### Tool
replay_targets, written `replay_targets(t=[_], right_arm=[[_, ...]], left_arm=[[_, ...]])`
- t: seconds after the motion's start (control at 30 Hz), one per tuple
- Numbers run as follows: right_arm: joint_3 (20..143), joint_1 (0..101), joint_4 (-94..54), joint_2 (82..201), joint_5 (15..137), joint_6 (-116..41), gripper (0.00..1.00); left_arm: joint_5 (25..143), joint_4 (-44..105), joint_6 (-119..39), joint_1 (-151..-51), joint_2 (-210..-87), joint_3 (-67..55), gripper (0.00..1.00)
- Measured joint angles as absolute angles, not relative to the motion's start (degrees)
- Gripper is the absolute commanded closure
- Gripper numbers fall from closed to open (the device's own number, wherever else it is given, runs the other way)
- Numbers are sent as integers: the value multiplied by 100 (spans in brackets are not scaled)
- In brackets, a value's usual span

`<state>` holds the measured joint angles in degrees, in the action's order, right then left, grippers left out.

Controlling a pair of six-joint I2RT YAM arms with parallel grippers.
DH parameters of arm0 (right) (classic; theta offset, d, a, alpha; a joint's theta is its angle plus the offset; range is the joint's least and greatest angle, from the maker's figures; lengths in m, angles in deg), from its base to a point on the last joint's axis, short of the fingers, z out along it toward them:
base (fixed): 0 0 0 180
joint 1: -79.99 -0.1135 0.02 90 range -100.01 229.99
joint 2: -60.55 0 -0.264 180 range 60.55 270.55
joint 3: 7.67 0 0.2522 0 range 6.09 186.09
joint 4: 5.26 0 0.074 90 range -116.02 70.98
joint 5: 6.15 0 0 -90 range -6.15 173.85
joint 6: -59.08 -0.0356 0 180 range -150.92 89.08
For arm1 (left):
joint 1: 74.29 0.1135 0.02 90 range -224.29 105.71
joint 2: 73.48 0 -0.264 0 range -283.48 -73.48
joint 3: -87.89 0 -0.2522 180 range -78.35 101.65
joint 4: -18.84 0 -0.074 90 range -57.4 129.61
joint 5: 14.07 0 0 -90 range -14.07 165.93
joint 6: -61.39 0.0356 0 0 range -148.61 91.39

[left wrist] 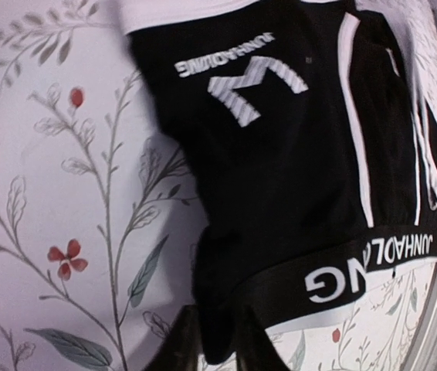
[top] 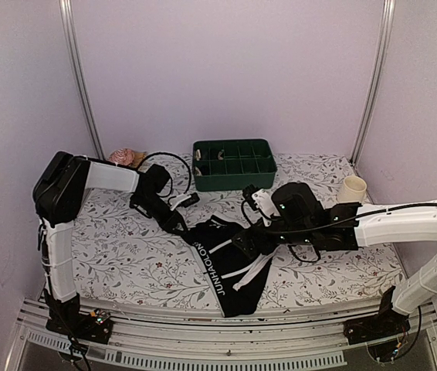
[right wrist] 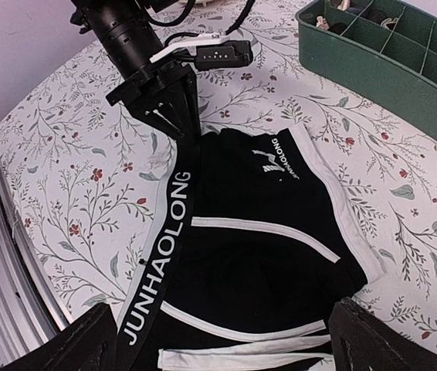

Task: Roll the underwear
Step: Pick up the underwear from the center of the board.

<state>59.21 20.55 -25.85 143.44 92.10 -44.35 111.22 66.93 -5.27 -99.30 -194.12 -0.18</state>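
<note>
One pair of underwear (top: 230,270), black with white stripes and white waistband lettering, lies spread on the flowered cloth at front centre. My left gripper (left wrist: 217,325) is closed on the far corner of the underwear (left wrist: 280,178) at its waistband, with black fabric pinched between the fingers. In the right wrist view the left gripper (right wrist: 174,116) meets that corner of the underwear (right wrist: 257,263). My right gripper (right wrist: 226,344) hovers over the garment's middle, jaws wide apart and holding nothing. From above, the left gripper (top: 181,226) and right gripper (top: 245,243) flank the garment's far end.
A green divided bin (top: 234,164) stands at the back centre. A cream cup (top: 351,188) sits at the back right and a pink object (top: 126,157) at the back left. The table's metal front rail (top: 226,344) runs just below the garment.
</note>
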Motion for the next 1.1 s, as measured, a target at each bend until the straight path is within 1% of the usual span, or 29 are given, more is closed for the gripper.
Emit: replay_targets(t=[0.03, 0.07, 0.2, 0.3, 0.47, 0.57, 0.63, 0.73, 0.87, 1.0, 1.1], right_arm=[[5917, 2055, -2583, 14344, 9219, -4427, 2], [5914, 2055, -2581, 14342, 9232, -4414, 2], [5908, 2055, -2579, 14342, 9282, -4313, 1], [5908, 2075, -2579, 14344, 9324, -4217, 1], [5908, 2169, -2575, 14336, 9398, -4116, 1], [5873, 2248, -2518, 14233, 9448, -3998, 1], [5794, 2309, -2400, 14102, 9457, -3872, 1], [5635, 2425, -2087, 13964, 9468, -3605, 1], [5615, 2779, -1663, 14076, 9350, -3225, 1], [5969, 3183, -1499, 14567, 9166, -3041, 1], [6430, 3435, -1497, 15020, 8753, -3002, 1]], left_arm=[[11102, 6695, -543, -9937, -19414, -29, 99], [11081, 6702, -545, -9946, -19414, -38, 100], [10923, 6746, -552, -9998, -19414, -5, 100], [10593, 6864, -545, -10092, -19414, 148, 100], [9367, 6802, -298, -10392, -19318, 605, 100], [8694, 6623, 148, -10674, -18890, 625, 100], [8442, 6459, 467, -10914, -18437, 458, 100], [8250, 6092, 963, -11286, -17668, -129, 100], [8073, 5576, 1588, -11751, -16877, -1406, 100], [8034, 5266, 2117, -12123, -16549, -2540, 100], [8014, 5063, 2428, -12416, -16448, -3172, 100]])
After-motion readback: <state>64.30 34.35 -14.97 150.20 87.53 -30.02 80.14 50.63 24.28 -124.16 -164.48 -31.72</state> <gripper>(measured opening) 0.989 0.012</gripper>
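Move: The left hand is already at the underwear's far-left corner, the far end of the lettered waistband, which lies about 1 cm below its hand point between the closing fingers. The underwear's middle is some 12 cm back and 13 cm right of this hand; the waistband's near end is roughly 25 cm back and 12 cm right. The green organizer is about 20 cm ahead and 15 cm right. From the right hand the corner is about 10 cm ahead, 17 cm left and 15 cm below. The left hand shuts its fingers on the underwear's far-left corner, lifts it forward and up in a quick arc about 10 cm high, then sweeps it back and down along the waistband towards the near end, finishing some 12 cm nearer the base, low over the board, with the wrist rolled clockwise by about 60 degrees and the fingers still shut. The right hand, wide open and holding nothing, draws off forward towards the green organizer by roughly 10 cm, rising slightly. ##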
